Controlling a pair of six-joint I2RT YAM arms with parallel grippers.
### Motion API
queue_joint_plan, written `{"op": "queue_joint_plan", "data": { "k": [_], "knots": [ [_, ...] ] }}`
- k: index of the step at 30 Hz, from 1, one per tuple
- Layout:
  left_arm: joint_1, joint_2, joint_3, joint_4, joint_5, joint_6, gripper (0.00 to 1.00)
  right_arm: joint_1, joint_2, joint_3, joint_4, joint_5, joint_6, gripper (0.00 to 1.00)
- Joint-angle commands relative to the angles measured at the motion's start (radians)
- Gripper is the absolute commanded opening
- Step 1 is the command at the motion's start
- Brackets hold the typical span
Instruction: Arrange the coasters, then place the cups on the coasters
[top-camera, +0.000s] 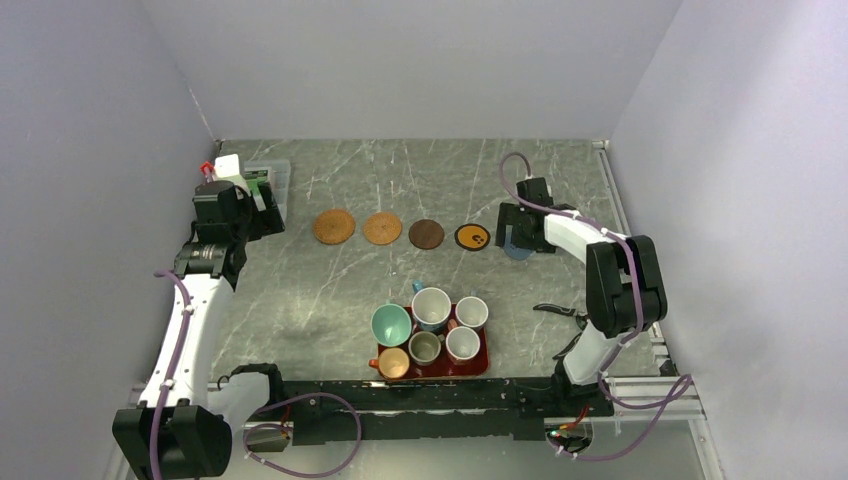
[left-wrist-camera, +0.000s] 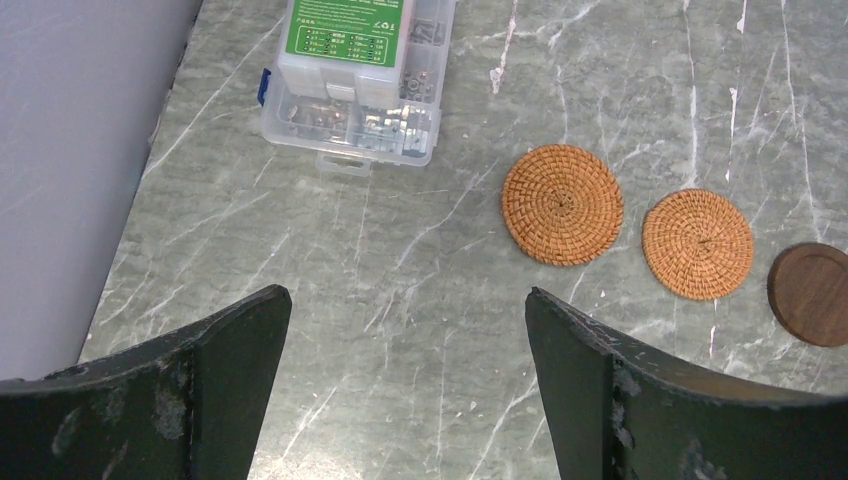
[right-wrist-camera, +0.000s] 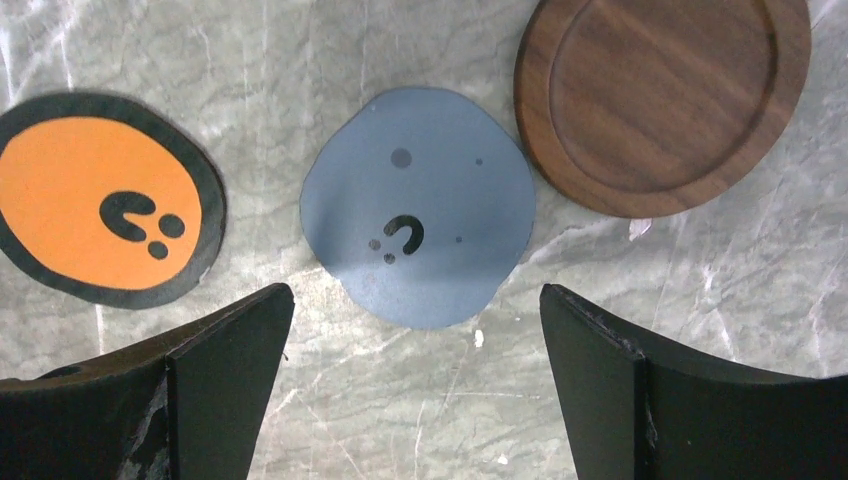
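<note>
A row of coasters lies across the table: two woven tan ones (top-camera: 333, 226) (top-camera: 382, 228), a dark brown one (top-camera: 426, 233), a black one with an orange middle (top-camera: 472, 237) and a blue-grey one (right-wrist-camera: 415, 205). Another dark brown coaster (right-wrist-camera: 665, 100) lies just right of the blue-grey one. My right gripper (right-wrist-camera: 415, 295) hovers open over the table at the near edge of the blue-grey coaster, holding nothing. At the left, short of the tan coasters (left-wrist-camera: 562, 203), my left gripper (left-wrist-camera: 408, 300) is open and empty. Several cups stand on the red tray (top-camera: 483, 366); the teal cup (top-camera: 391, 323) is at its left.
A clear plastic parts box with a green label (left-wrist-camera: 355, 80) sits at the back left, ahead of my left gripper. Grey walls close the table on the left, back and right. The red tray stands near the front edge between the arm bases.
</note>
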Motion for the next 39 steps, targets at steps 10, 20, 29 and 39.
{"op": "queue_joint_plan", "data": {
  "k": [10, 20, 29, 39],
  "knots": [
    [0.006, -0.029, 0.002, 0.017, 0.005, -0.022, 0.94, 0.029, -0.024, -0.021, -0.015, -0.006, 0.011, 0.95],
    [0.005, -0.022, 0.003, 0.019, 0.006, -0.021, 0.94, 0.027, 0.025, 0.005, -0.030, 0.018, 0.009, 0.88],
    [0.005, -0.016, 0.002, 0.019, 0.008, -0.021, 0.94, 0.020, 0.055, 0.015, -0.028, 0.022, 0.004, 0.77],
    [0.004, -0.009, 0.004, 0.020, 0.011, -0.022, 0.94, -0.005, 0.079, 0.030, -0.022, 0.014, 0.002, 0.76]
  ]
}}
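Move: The blue coaster's middle lies about 2 cm ahead of the right hand, centred between its open fingers and some 3 cm below. The orange coaster is about 11 cm to the hand's left and 3 cm ahead; the dark wooden coaster is roughly 9 cm to its right and 6 cm ahead. From the idle left hand the blue coaster lies about 55 cm right, 7 cm ahead and 23 cm below. Ease the right gripper back nearly 2 cm and slightly left over the blue coaster, lowering it about 1.5 cm with the fingers tipping a few degrees more upright. Close the fingers by about a quarter so they meet the coaster's near part from both sides, while creeping about 1 cm forward and a little right again, staying low. ##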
